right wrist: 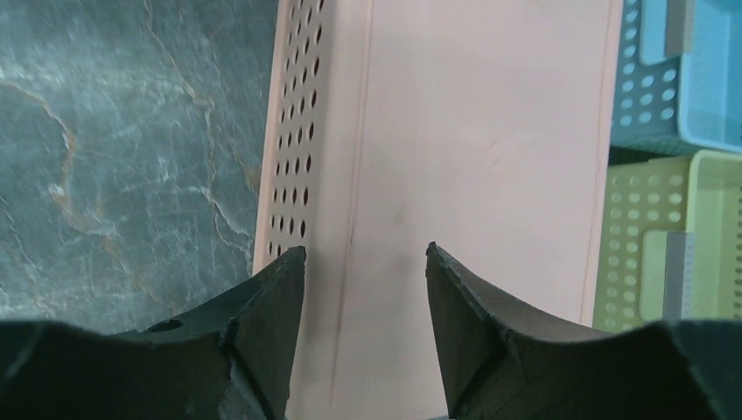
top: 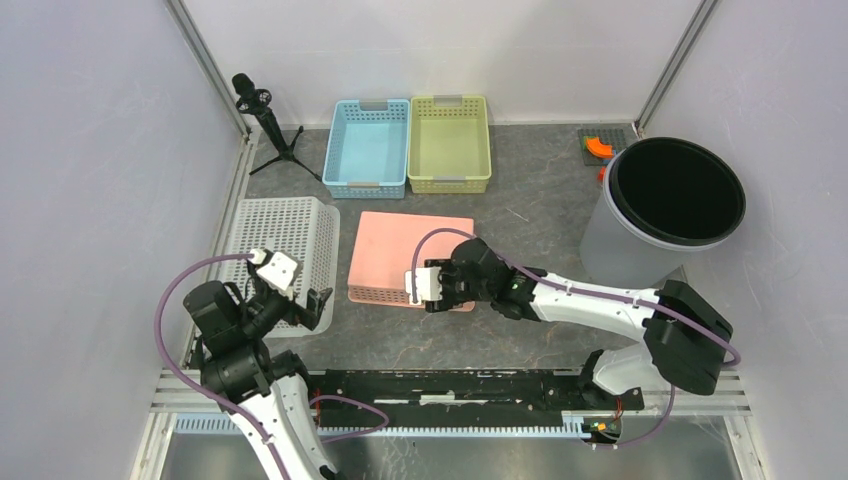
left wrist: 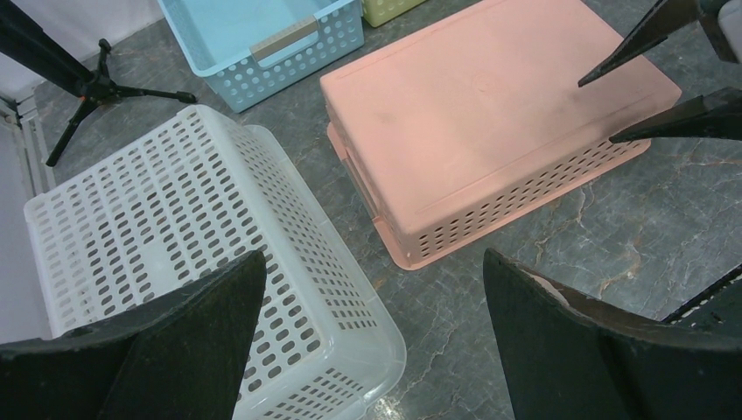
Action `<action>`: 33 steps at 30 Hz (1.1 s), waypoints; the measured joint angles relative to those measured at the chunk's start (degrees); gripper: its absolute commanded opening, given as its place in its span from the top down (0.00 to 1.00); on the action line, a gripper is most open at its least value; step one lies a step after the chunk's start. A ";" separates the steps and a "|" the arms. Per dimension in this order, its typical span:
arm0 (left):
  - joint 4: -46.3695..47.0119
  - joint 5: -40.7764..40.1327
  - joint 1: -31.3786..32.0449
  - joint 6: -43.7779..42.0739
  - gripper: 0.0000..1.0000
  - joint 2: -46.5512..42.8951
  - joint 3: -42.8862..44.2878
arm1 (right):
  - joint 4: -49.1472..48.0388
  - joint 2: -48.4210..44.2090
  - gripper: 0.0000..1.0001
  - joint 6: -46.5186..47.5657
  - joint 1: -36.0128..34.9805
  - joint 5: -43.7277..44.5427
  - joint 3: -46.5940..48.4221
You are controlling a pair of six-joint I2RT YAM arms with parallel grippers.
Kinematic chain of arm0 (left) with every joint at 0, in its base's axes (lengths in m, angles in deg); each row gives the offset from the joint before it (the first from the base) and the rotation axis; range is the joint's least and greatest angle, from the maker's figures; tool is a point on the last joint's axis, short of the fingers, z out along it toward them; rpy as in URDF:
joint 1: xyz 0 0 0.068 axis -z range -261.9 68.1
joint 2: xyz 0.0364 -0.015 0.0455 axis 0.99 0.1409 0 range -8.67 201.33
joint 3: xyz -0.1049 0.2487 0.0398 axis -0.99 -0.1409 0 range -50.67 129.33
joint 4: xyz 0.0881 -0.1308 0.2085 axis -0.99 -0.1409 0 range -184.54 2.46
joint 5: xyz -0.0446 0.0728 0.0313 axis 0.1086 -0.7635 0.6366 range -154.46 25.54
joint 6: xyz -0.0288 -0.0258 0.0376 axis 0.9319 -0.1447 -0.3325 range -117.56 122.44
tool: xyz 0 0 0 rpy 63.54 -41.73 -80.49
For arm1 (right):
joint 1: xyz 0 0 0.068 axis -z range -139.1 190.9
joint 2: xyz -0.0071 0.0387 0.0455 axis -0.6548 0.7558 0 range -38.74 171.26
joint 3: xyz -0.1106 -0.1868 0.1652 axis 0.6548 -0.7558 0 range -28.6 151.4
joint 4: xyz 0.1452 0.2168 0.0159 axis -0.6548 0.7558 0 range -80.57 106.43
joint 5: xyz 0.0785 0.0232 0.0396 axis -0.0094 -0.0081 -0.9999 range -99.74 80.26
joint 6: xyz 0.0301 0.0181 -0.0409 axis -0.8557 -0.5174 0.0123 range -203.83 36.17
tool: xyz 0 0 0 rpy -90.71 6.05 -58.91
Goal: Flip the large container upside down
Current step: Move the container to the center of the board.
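Observation:
The large pink container [top: 410, 250] lies bottom up in the middle of the table, its flat base facing up [left wrist: 490, 114] [right wrist: 490, 131]. My right gripper [top: 432, 298] [right wrist: 363, 262] is closing at its near right corner, with the container's edge between the jaws. Its dark fingers [left wrist: 674, 118] show at the top right of the left wrist view. My left gripper [top: 312, 303] [left wrist: 376, 280] stands wide open and empty over the near right corner of a white perforated basket [top: 285, 235] [left wrist: 175, 219], which also lies bottom up.
A blue basket [top: 368, 145] [left wrist: 254, 26] and a yellow-green basket [top: 450, 140] [right wrist: 665, 236] stand upright at the back. A tall grey bin [top: 640, 240] stands at the right with an orange item [top: 598, 147] behind it. A black tripod [top: 265, 120] stands back left.

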 measured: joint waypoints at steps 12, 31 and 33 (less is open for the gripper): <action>0.07 0.98 0.00 -2.93 0.00 12.48 6.03 | 2.32 -3.02 0.64 3.30 3.63 0.81 -5.66; 5.86 2.78 0.37 -3.02 0.00 22.64 7.58 | 17.59 -17.57 0.61 13.64 24.15 -2.38 -11.13; 6.25 2.71 0.39 -2.64 0.00 22.69 7.48 | 20.85 -18.58 0.54 14.95 25.86 -1.31 -10.54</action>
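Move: The pink container, upside down, has its middle about 8 cm ahead of the right gripper, 5 cm to its left and 6 cm lower; the open fingers straddle its near long edge. The white container stands some 34 cm left of the right gripper and 7 cm farther out; the green basket is about 34 cm ahead and 3 cm right. From the left gripper, the pink container lies about 12 cm ahead, 23 cm right and 18 cm below. Lower the right gripper about 3 cm onto the pink container's near edge while closing the fingers to pinch it, then drag it right at a level height, ending some 18 cm over with a little forward drift and the wrist turned about 15 degrees clockwise, fingers tipping farther down. Bring the open left gripper about 6 cm forward, slightly left and up, over the white container. ##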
